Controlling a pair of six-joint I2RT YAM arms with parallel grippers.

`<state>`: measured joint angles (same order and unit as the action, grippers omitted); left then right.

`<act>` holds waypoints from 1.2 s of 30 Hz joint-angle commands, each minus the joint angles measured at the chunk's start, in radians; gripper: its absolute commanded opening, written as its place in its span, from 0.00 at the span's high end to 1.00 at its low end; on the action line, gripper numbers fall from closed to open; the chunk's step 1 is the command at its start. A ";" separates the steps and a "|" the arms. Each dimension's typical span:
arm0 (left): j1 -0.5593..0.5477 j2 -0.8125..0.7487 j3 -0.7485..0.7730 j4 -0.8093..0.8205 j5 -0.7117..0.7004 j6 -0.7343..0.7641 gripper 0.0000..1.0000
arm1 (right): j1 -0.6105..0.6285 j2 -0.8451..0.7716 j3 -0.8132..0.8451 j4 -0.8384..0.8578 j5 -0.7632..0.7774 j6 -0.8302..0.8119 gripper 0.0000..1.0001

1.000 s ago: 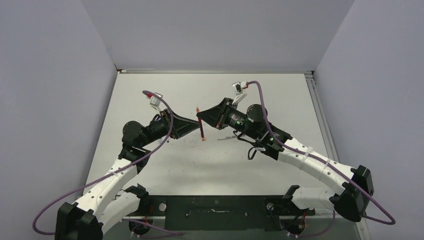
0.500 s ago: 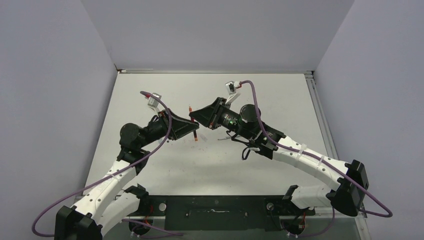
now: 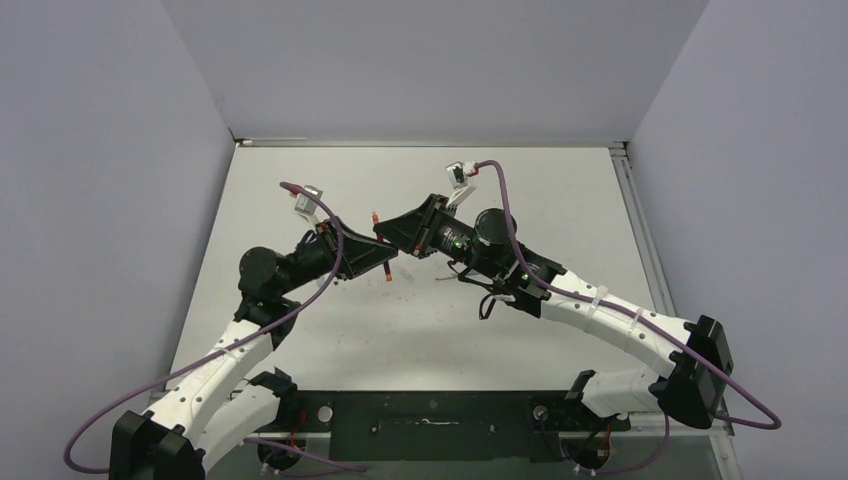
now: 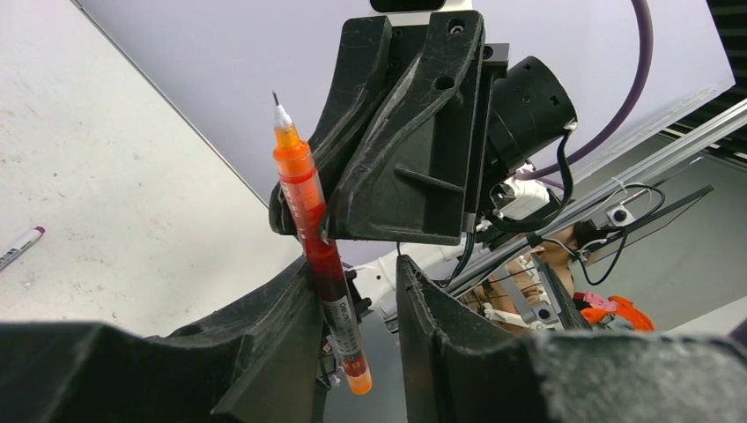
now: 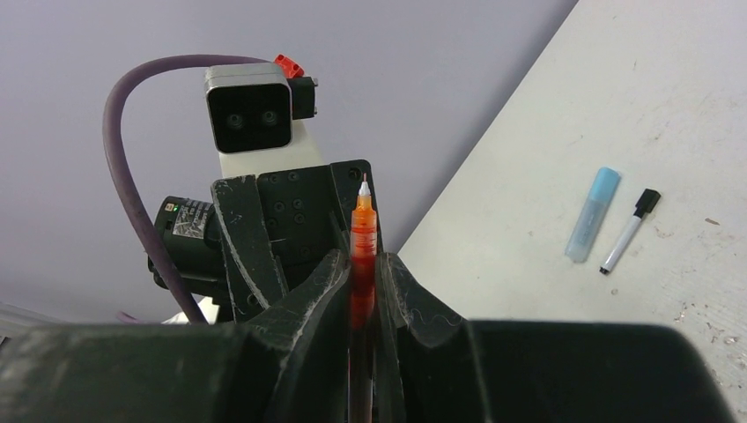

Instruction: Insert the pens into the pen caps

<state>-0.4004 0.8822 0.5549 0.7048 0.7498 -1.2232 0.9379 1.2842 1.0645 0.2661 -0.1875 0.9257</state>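
A red pen [image 4: 299,181] stands nearly upright in mid-air above the table, bare tip up. My right gripper [image 5: 363,260] is shut on its middle. My left gripper [image 4: 357,273] is open around the pen's lower part: the pen rests against one finger [image 4: 273,326], and a gap shows between it and the other finger [image 4: 440,335]. In the top view the two grippers meet over the table's middle, left [image 3: 388,262] and right [image 3: 383,233]. A light-blue pen cap [image 5: 593,214] lies on the table beside a pale pen with black ends [image 5: 627,231].
A pale pen with a dark tip [image 4: 19,247] lies on the white table [image 3: 330,330]. Grey walls stand at the back and on both sides. A metal rail [image 3: 640,240] runs along the right edge of the table.
The right arm has carried the red pen leftward to the left gripper. The left gripper's jaws have narrowed around the pen's lower end.
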 commanded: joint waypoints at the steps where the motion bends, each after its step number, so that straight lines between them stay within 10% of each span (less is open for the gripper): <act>1: -0.005 0.000 0.014 0.077 0.019 -0.006 0.70 | 0.009 0.002 0.046 0.071 0.015 -0.002 0.95; 10: -0.005 0.005 0.013 0.070 0.021 0.001 1.00 | 0.011 0.003 0.049 0.065 0.007 -0.009 0.95; 19: 0.002 -0.029 0.033 -0.090 0.009 0.101 1.00 | 0.010 -0.001 0.080 -0.004 -0.010 -0.075 0.94; 27: 0.075 -0.060 0.080 -0.396 0.030 0.315 1.00 | -0.030 -0.016 0.143 -0.166 -0.010 -0.190 0.61; 36: 0.158 -0.084 0.114 -0.763 0.013 0.564 1.00 | -0.132 0.006 0.194 -0.435 0.034 -0.348 0.51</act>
<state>-0.2550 0.8242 0.5922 0.1589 0.7689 -0.8387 0.8368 1.2858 1.1908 -0.0235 -0.1963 0.6868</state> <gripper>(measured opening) 0.110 0.489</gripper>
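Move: The left hand's half-open fingers already stand around the rear part of the red pen, whose middle lies about 2 cm ahead of them, 1 cm left and 1 cm above. The right hand holds the pen farther along, its middle some 2 cm back and 1 cm below, straight in line sideways. On the table about 22 cm below the left hand, the clear cap lies some 7 cm ahead and 3 cm right; the white pen is about 7 cm ahead and 17 cm right. Both hands stay nearly still while the left fingers close and pinch the red pen behind the right hand's grip; only then do the right fingers open and let go. The left hand carries the pen off, about 8 cm down with some 3 cm left and forward, fingers tipping down about 20 degrees, while the emptied right hand backs away forward and to the right, roughly 5 cm. ##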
